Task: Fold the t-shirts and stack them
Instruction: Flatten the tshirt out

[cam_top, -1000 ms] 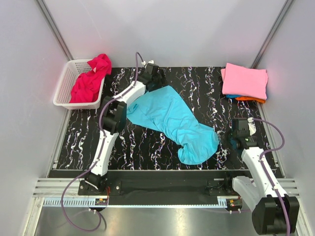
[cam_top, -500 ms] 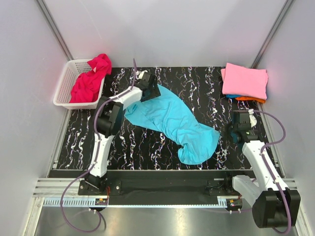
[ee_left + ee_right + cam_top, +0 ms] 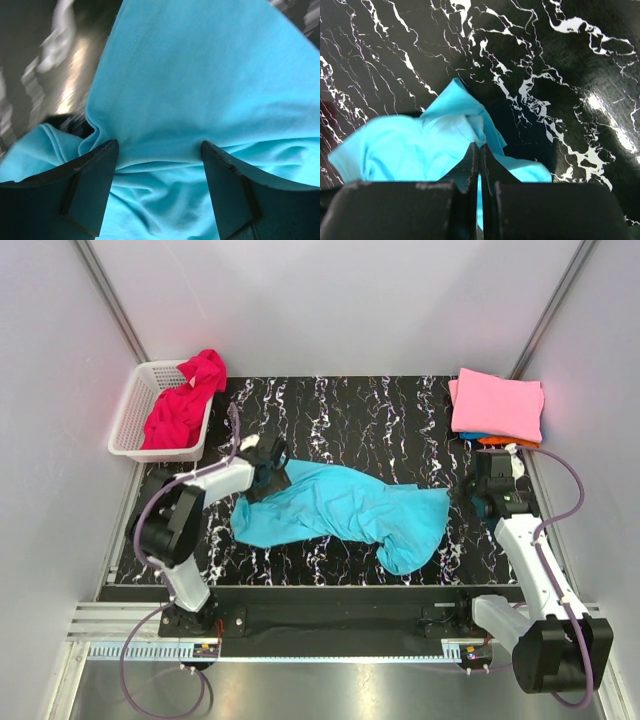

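Note:
A turquoise t-shirt (image 3: 340, 508) lies stretched left to right across the middle of the black marbled table (image 3: 380, 415). My left gripper (image 3: 272, 472) rests on its upper left end. In the left wrist view that gripper (image 3: 159, 145) stands open, with its fingers wide apart and rumpled turquoise cloth (image 3: 200, 85) between and under them. My right gripper (image 3: 478, 498) is at the shirt's right corner. In the right wrist view it (image 3: 479, 146) is shut, its tips pinching an edge of the turquoise cloth (image 3: 420, 145). A magenta-red t-shirt (image 3: 180, 405) hangs out of the basket.
The white lattice basket (image 3: 128, 410) stands at the back left, partly off the table. A folded stack sits at the back right: pink shirt (image 3: 497, 405) on top, orange (image 3: 510, 443) and blue (image 3: 470, 436) edges below. Grey walls close in both sides.
My left gripper swung from the back middle toward the near left, dragging the shirt's end along. My right gripper moved back with the other corner. The shirt now lies flatter and more level.

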Controlling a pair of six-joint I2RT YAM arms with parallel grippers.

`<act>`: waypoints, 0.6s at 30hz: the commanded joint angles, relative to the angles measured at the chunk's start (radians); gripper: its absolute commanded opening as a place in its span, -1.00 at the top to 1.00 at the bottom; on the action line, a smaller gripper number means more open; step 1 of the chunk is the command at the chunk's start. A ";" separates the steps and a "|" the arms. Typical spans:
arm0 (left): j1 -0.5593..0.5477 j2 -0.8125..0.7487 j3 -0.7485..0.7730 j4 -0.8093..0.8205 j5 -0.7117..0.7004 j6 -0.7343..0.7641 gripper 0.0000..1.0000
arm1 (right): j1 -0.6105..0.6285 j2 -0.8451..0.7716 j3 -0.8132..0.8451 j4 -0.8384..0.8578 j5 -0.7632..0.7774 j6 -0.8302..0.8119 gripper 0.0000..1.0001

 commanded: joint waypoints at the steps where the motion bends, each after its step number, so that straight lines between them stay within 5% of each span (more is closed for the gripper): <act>1: -0.009 -0.108 -0.149 -0.106 -0.044 -0.095 -0.46 | -0.009 0.020 0.065 0.017 0.020 -0.046 1.00; 7: -0.021 -0.377 -0.309 -0.126 -0.059 -0.123 -0.41 | -0.014 0.055 0.128 0.022 0.014 -0.086 1.00; 13: -0.021 -0.596 -0.260 -0.196 -0.078 -0.080 -0.45 | -0.014 0.040 0.237 0.011 -0.029 -0.134 1.00; 18: -0.016 -0.615 -0.194 -0.209 -0.091 -0.063 -0.54 | -0.012 0.067 0.306 -0.001 -0.077 -0.155 1.00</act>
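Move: The turquoise t-shirt's middle is about 16 cm right of the left hand and 8 cm back, just below its open fingertips, which already rest on the cloth; its near-left corner lies some 7 cm left and 14 back. For the right hand, which keeps a corner pinched, that middle is roughly 22 cm left, 6 back and 11 below, and the folded stack about 19 cm ahead, 12 right and 9 lower. Fingers still apart, the left hand goes on dragging the t-shirt's left part back towards its base and a little left over the table, about 10 cm back and 4 left, then comes free of the cloth and rises some 8 cm, its fingertips swinging slightly forward. Meanwhile the right hand keeps its shut grip on the right-hand corner and lifts it, slowly at first and then faster, about 8 cm up and 4 forward, tipping its fingers up by some 10 degrees. ##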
